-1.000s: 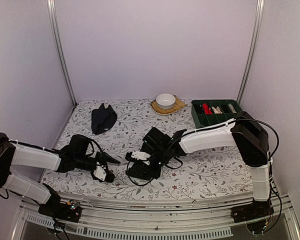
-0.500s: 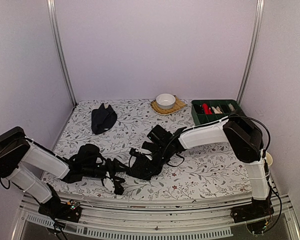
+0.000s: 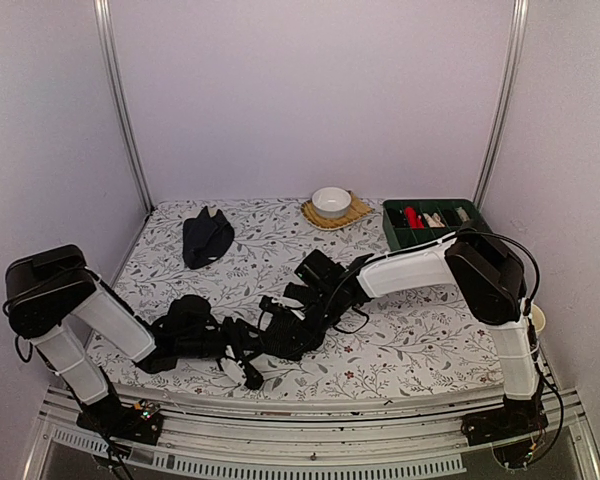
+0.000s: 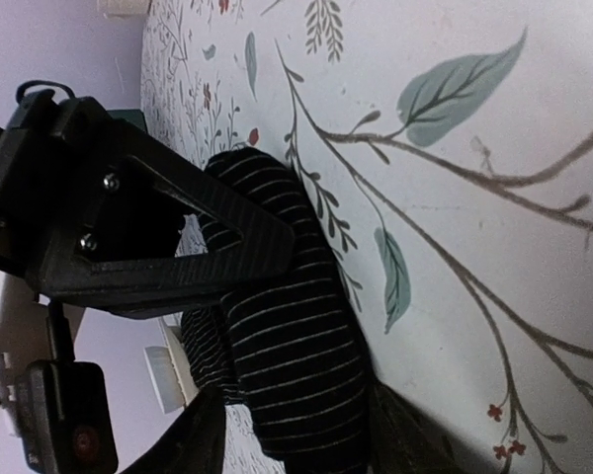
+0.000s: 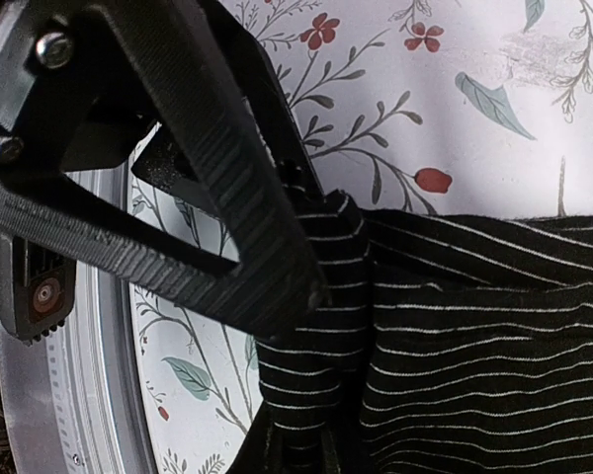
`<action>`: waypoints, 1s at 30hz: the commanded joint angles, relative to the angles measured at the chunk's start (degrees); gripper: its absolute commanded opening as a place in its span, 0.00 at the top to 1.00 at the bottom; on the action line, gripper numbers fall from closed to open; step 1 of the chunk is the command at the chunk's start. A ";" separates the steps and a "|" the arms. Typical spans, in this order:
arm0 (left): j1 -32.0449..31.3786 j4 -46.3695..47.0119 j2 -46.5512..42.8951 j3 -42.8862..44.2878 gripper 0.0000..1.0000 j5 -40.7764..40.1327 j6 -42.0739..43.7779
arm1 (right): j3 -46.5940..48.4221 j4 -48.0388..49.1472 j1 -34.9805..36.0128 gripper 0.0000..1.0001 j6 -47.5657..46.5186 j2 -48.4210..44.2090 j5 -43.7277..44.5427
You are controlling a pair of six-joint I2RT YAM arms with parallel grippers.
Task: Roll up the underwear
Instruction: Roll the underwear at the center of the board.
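Note:
A black, thin-striped underwear (image 3: 298, 334) lies bunched at the table's front middle. In the left wrist view its end is a rolled tube (image 4: 287, 326). My left gripper (image 3: 248, 352) lies low beside it, and its jaws (image 4: 296, 444) straddle that roll. One finger touches the cloth and a sliver of table shows at the other, so it is open. From the right, my right gripper (image 3: 278, 322) is shut on a pinched fold of the same underwear (image 5: 474, 326), with the fold running down between its fingertips (image 5: 301, 444). A second black underwear (image 3: 207, 238) lies crumpled at the back left.
A white bowl (image 3: 331, 201) sits on a woven mat at the back middle. A green tray (image 3: 458, 232) with small items stands at the back right. The table's metal front rail (image 3: 310, 408) runs just below both grippers.
My left arm has swung right along the front edge up to the striped underwear, and its jaws have narrowed around the roll. The right gripper keeps its hold and has barely shifted.

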 commanded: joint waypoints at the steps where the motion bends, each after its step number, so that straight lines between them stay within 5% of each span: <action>1: -1.03 -1.19 2.31 -1.51 0.54 -1.98 2.32 | 0.10 -2.92 -0.75 0.90 -0.19 2.50 2.29; 11: -2.36 1.43 6.39 -1.40 0.94 -4.79 2.16 | 0.11 -3.15 -1.15 0.86 -0.50 2.19 2.50; 16: -2.29 -4.90 3.79 0.45 0.98 -3.68 -1.76 | 0.09 -3.82 -1.15 0.74 -1.17 1.03 3.53; 20: -2.01 -19.94 -0.38 4.94 1.00 -1.55 -5.37 | -2.22 -2.55 -1.12 0.54 -2.04 -3.72 6.03; 30: 0.36 -55.46 -0.10 22.90 1.00 8.57 -11.77 | -19.80 7.07 1.53 0.31 -3.62 -24.08 21.93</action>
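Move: The underwear's rolled near edge runs left to right between the hands, its middle about 3 cm right of the left hand and 1 cm below; the still-open left fingers straddle its left end. From the right hand, already pinching the right end, that middle is some 2 cm left. The flat part reaches outward, its middle roughly 8 cm ahead of the left hand and 3 cm right. The dark cap lies about 30 cm ahead and 14 cm left of the left hand. The rolled edge's left end is pinched as the left hand sinks about 1.5 cm and shuts on it; then, keeping its grip, the left wrist turns some 20 degrees, top going forward, easing up 1 cm and a little to the right. The right fingers open, let go of the right end and back off about 5 cm to the right and 3 cm up. ##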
